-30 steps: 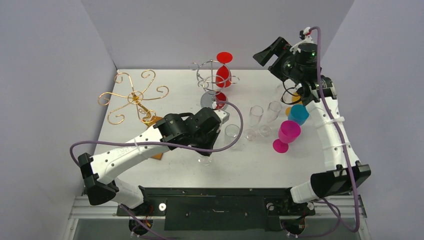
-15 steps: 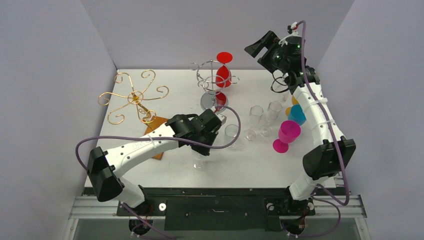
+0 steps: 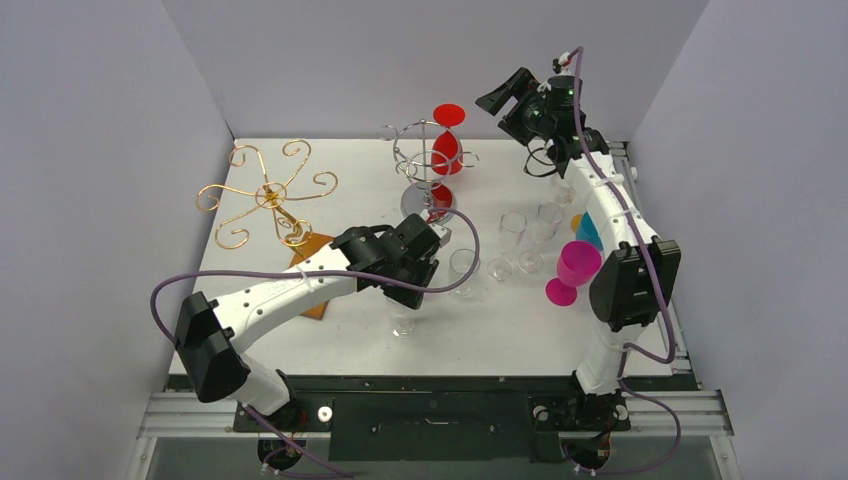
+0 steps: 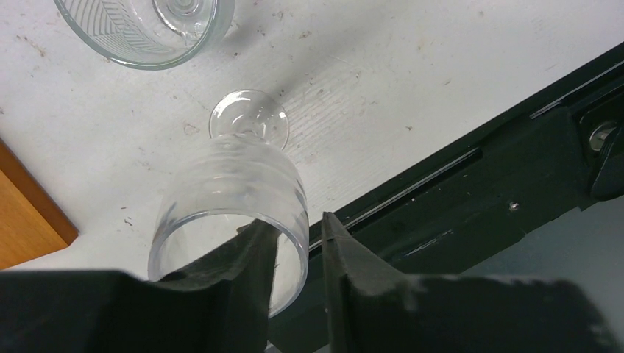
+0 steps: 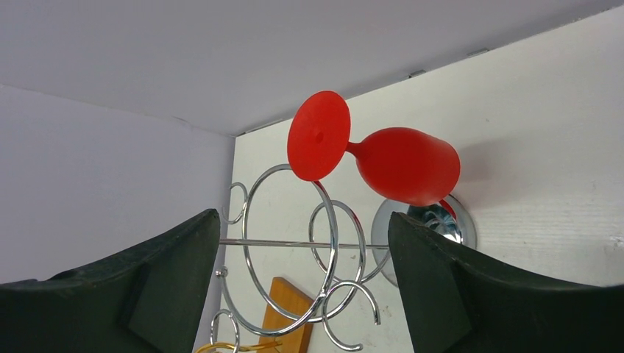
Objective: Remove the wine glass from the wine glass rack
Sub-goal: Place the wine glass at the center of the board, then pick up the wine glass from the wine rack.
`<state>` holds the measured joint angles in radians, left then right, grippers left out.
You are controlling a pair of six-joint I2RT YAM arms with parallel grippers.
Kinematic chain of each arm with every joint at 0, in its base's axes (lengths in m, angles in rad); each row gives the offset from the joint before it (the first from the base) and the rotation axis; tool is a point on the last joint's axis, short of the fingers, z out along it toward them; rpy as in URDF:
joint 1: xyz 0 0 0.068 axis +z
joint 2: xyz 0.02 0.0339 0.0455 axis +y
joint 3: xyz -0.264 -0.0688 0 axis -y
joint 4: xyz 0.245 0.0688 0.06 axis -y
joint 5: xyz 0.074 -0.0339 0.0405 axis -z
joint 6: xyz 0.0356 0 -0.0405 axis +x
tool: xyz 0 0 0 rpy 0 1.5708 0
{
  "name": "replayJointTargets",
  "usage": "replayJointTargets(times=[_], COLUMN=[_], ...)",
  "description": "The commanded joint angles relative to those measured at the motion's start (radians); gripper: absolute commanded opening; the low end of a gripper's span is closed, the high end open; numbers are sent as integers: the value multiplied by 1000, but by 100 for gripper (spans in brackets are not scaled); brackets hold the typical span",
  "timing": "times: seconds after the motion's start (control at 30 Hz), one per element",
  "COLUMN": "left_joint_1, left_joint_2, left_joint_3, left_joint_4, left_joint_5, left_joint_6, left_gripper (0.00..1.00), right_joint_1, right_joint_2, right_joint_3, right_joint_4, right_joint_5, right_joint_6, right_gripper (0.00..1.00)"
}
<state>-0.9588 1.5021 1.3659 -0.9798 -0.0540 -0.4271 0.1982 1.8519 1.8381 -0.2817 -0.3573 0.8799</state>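
Observation:
The red wine glass [image 3: 446, 150] hangs upside down on the silver wire wine glass rack [image 3: 420, 165] at the back middle of the table. In the right wrist view its bowl [image 5: 408, 165] and foot lie just above the rack's rod [image 5: 294, 242]. My right gripper [image 3: 500, 92] is raised to the right of the rack, open wide and empty [image 5: 303, 220], facing the glass. My left gripper [image 3: 412, 298] is low near the table's front edge over an upright clear glass [image 4: 235, 184]. One finger is inside the rim and one outside, slightly parted [image 4: 298, 224], with a gap beside the glass wall.
A gold wire rack [image 3: 265, 195] on a wooden base stands at the back left. Several clear glasses [image 3: 515, 230], a pink glass [image 3: 575, 268] and a blue cup [image 3: 597, 232] crowd the right side. Another clear glass [image 4: 140, 22] stands just beyond the left gripper. The black front rail [image 4: 471, 184] lies close.
My right arm has swung left and closer to the silver rack. The left gripper's fingers have parted a little around the clear glass's rim.

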Motion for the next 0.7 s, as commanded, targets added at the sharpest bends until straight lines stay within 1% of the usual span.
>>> replayJointTargets(times=[0.0,0.03,0.07,0.13,0.17,0.27,0.4,0.47,0.67], left_joint_1=[10,10,11,14,15,19,21,23,42], left_joint_2=[-34,-37,-43,-51,-55,-68,-84,-92,-101], left_joint_3=[23,32,37,52,63,84,137,169,267], left_joint_4=[15,7,2,-11,-21,-42,-83,-106,-169], left_joint_5=[2,2,1,-1,-4,-4,0,3,-3], left_joint_6=[19,20,22,26,27,32,38,40,40], left_gripper=[31,33,38,43,45,54,65,69,70], right_joint_1=[12,15,17,21,24,32,36,39,62], right_joint_2=[28,36,52,78,93,126,180,216,300], right_joint_3=[78,84,98,115,119,138,172,201,285], right_joint_4=[82,82,82,82,84,100,129,143,140], right_joint_5=[-15,-14,-14,-13,-11,-7,-2,-6,19], right_joint_6=[13,14,14,18,20,30,51,65,82], right_gripper=[78,77,76,74,72,69,64,61,57])
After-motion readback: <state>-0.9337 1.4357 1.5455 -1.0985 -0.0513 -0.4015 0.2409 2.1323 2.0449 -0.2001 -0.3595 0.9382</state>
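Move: The clear wine glass stands upright at the left fingers, one fingertip inside its rim; its middle is about 2 cm ahead, 2 cm left and 7 cm below the hand. The near tumbler is some 11 cm ahead, 1 cm right, the far tumbler 11 cm ahead, 11 cm right, both about 11 cm down. From the right hand, the hanging red wine glass lies about 9 cm ahead, 7 cm left, 12 cm below; the silver rack's middle, 4 cm ahead, 10 cm left, 15 cm down. The left fingers let go of the clear wine glass's rim, spreading wide on either side of its wall almost in place, then lift straight up about 7 cm away from the glass with a slight tilt. Meanwhile the right hand reaches forward, down and left, some 8 cm in all, towards the red wine glass on the silver rack, its open fingers narrowing partway without visibly touching it. ##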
